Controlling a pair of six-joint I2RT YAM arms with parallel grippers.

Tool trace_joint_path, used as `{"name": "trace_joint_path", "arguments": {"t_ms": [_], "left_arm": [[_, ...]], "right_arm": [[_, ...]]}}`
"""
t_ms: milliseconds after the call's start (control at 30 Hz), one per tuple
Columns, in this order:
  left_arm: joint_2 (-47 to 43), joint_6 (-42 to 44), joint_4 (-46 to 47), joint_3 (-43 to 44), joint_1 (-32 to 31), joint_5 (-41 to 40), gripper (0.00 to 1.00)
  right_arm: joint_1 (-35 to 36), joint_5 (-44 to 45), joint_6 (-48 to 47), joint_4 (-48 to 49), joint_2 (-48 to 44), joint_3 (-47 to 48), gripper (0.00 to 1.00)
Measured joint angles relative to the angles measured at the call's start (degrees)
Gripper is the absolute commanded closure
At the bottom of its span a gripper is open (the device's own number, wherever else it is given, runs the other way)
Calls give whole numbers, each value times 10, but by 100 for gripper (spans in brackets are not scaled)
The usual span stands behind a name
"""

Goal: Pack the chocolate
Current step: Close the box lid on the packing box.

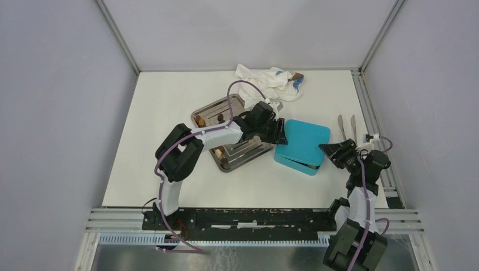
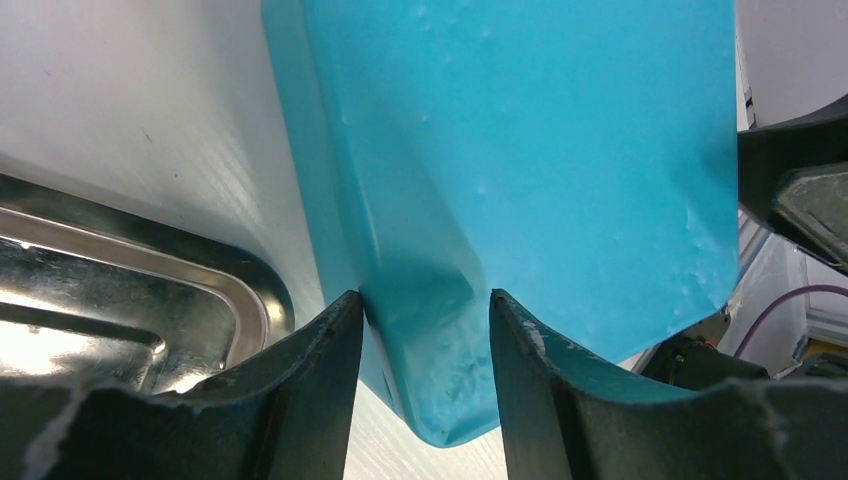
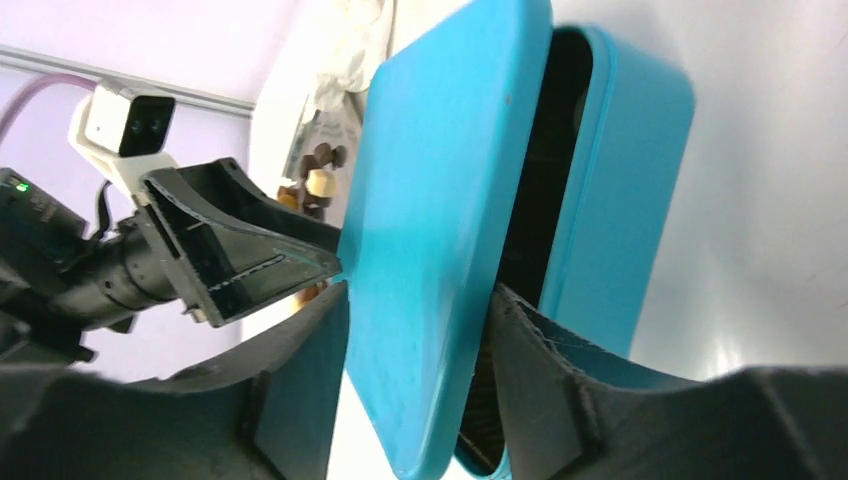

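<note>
The chocolate is several small brown and cream pieces [image 1: 220, 118] lying in a steel tray [image 1: 247, 151]; the right wrist view shows some of these pieces [image 3: 318, 184] past the box. A teal box [image 1: 302, 148] stands right of the tray, its lid [image 3: 440, 200] lifted and tilted off the base [image 3: 625, 190], dark inside. My left gripper [image 1: 278, 131] [image 2: 425, 300] is half open at the lid's left corner. My right gripper [image 1: 330, 151] [image 3: 415, 295] stands open astride the lid's right edge, one finger in the gap between lid and base.
A white cloth with blue marks [image 1: 270, 82] lies bunched behind the tray, a brown thing on its right end. Metal tongs [image 1: 347, 126] lie to the right of the box. The tray's rim [image 2: 255, 300] sits just left of my left fingers. Grey walls enclose the table.
</note>
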Motion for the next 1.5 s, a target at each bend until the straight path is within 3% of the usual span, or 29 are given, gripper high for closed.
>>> {"name": "trace_joint_path", "arguments": {"t_ms": [333, 600, 733, 833, 1033, 1200, 1500], "left_arm": [[16, 11, -27, 32, -1, -21, 45], [22, 18, -33, 34, -4, -27, 45], [22, 23, -33, 34, -4, -28, 45], [22, 24, -33, 34, -4, -28, 45], [19, 28, -29, 30, -4, -28, 44], [14, 29, -23, 20, -4, -27, 44], [9, 36, -21, 12, -4, -22, 43]], "right_arm": [[-19, 47, -138, -103, -51, 54, 33], [-30, 40, -242, -173, -30, 106, 31], [-29, -4, -370, -221, 32, 204, 28], [-20, -13, -495, -273, 99, 294, 16], [77, 32, -694, -388, 265, 422, 8], [132, 86, -772, -441, 347, 457, 2], [184, 133, -849, -475, 443, 563, 4]]}}
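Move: The right hand is half open at the lid's near right side, with the lid's middle about 3 cm ahead, 8 cm left and 1 cm lower. The lid's far right corner is some 9 cm ahead and 1 cm right, and the tongs' middle about 3 cm ahead, 8 cm right and 9 cm down. From the left hand, at the lid's left edge, the lid's middle lies 8 cm right, level ahead and 1 cm lower; the tray's middle is 17 cm left and 3 cm ahead. Opening wide and rolling, the right hand arcs about 11 cm forward towards the lid's far right corner. ##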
